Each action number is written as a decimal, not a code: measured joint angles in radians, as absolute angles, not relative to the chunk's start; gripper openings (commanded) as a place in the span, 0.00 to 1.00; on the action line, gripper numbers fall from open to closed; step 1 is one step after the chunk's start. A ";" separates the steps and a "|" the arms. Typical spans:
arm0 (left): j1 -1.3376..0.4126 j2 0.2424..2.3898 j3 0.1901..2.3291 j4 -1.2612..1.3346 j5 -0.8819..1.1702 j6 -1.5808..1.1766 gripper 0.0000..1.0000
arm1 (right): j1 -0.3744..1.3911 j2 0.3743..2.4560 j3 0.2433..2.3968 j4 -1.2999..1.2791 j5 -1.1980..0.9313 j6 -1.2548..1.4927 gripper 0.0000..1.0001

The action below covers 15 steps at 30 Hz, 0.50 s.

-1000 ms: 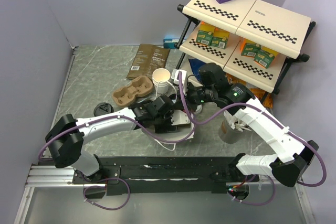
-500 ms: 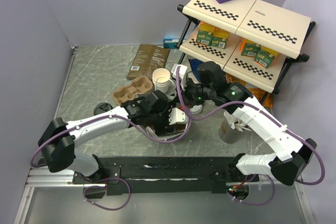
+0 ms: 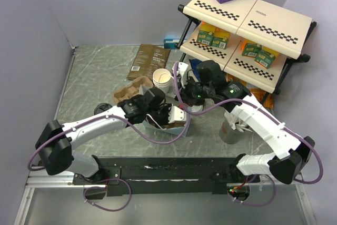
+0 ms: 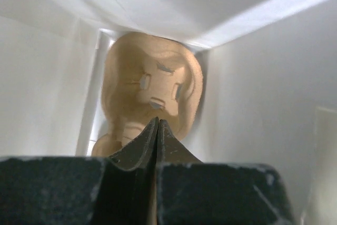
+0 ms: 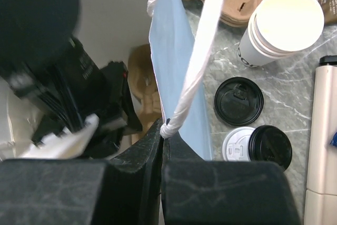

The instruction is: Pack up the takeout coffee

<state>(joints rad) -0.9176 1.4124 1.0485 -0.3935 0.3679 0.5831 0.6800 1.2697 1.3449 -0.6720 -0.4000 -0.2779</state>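
Note:
A white paper takeout cup (image 3: 162, 79) (image 5: 281, 25) stands open beside a paper bag (image 3: 179, 113), with no lid on it. Two black lids (image 5: 238, 101) (image 5: 270, 146) and a white lid (image 5: 236, 144) lie on the table near it. My right gripper (image 5: 163, 130) (image 3: 181, 75) is shut on the bag's blue rim (image 5: 174, 72), right at its white twisted handle (image 5: 202, 51). Inside the bag, my left gripper (image 4: 158, 122) is shut with nothing between its fingers. It sits just above a brown pulp carrier (image 4: 152, 90) at the bag's bottom.
A second brown pulp carrier (image 3: 131, 91) and a dark coffee pouch (image 3: 149, 59) lie behind the bag. A black lid (image 3: 101, 109) sits at the left. A checkered shelf rack (image 3: 247, 25) fills the back right, and a metal cylinder (image 3: 230, 129) stands under the right arm.
My left gripper was open and has shut, and the left arm has risen a little inside the bag. The right gripper has kept its hold and shifted slightly toward the back.

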 measured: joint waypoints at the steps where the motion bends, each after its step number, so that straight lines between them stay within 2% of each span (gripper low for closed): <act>1: -0.910 1.406 1.048 -0.393 0.381 0.588 0.04 | 0.680 1.271 1.345 -0.672 -0.400 -0.278 0.00; 3: -0.894 1.381 1.049 -0.394 0.402 0.593 0.06 | 0.675 1.273 1.345 -0.672 -0.400 -0.278 0.00; 5: -0.873 1.332 1.060 -0.397 0.424 0.609 0.14 | 0.656 1.282 1.345 -0.672 -0.407 -0.277 0.00; 6: -0.867 1.313 1.069 -0.400 0.429 0.612 0.34 | 0.647 1.287 1.345 -0.672 -0.409 -0.276 0.00; 9: -0.855 1.242 1.126 -0.391 0.456 0.627 0.61 | 0.598 1.319 1.356 -0.674 -0.424 -0.274 0.00; 12: -0.855 1.196 1.201 -0.385 0.475 0.624 0.73 | 0.570 1.352 1.371 -0.677 -0.440 -0.284 0.00; 15: -0.844 1.194 1.318 -0.399 0.485 0.599 0.77 | 0.562 1.372 1.385 -0.687 -0.459 -0.297 0.00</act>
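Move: The left gripper is inside the takeout bag, nearly shut: the cup carrier on the bag floor is about 9 cm below and 3 cm to its right, and the bag mouth some 9 cm above and 2 cm ahead. The lidded coffee lies about 29 cm to its left, 3 cm ahead and 9 cm lower. From the right gripper, holding the handle at the rim, the mouth's middle is 5 cm back and 5 cm left; the cup stack is 13 cm ahead, 11 cm left and 18 cm lower, and the loose lids are 7 cm ahead, 4 cm right and 24 cm lower. Lift the left gripper straight up out of the bag, about 20 cm and quickly, swinging its fingertips up some 30 degrees until they point nearly level to the right; open the fingers wide on the way. Keep the right fingers shut on the bag's handle and draw it about 4 cm forward, slightly down and to the right. ##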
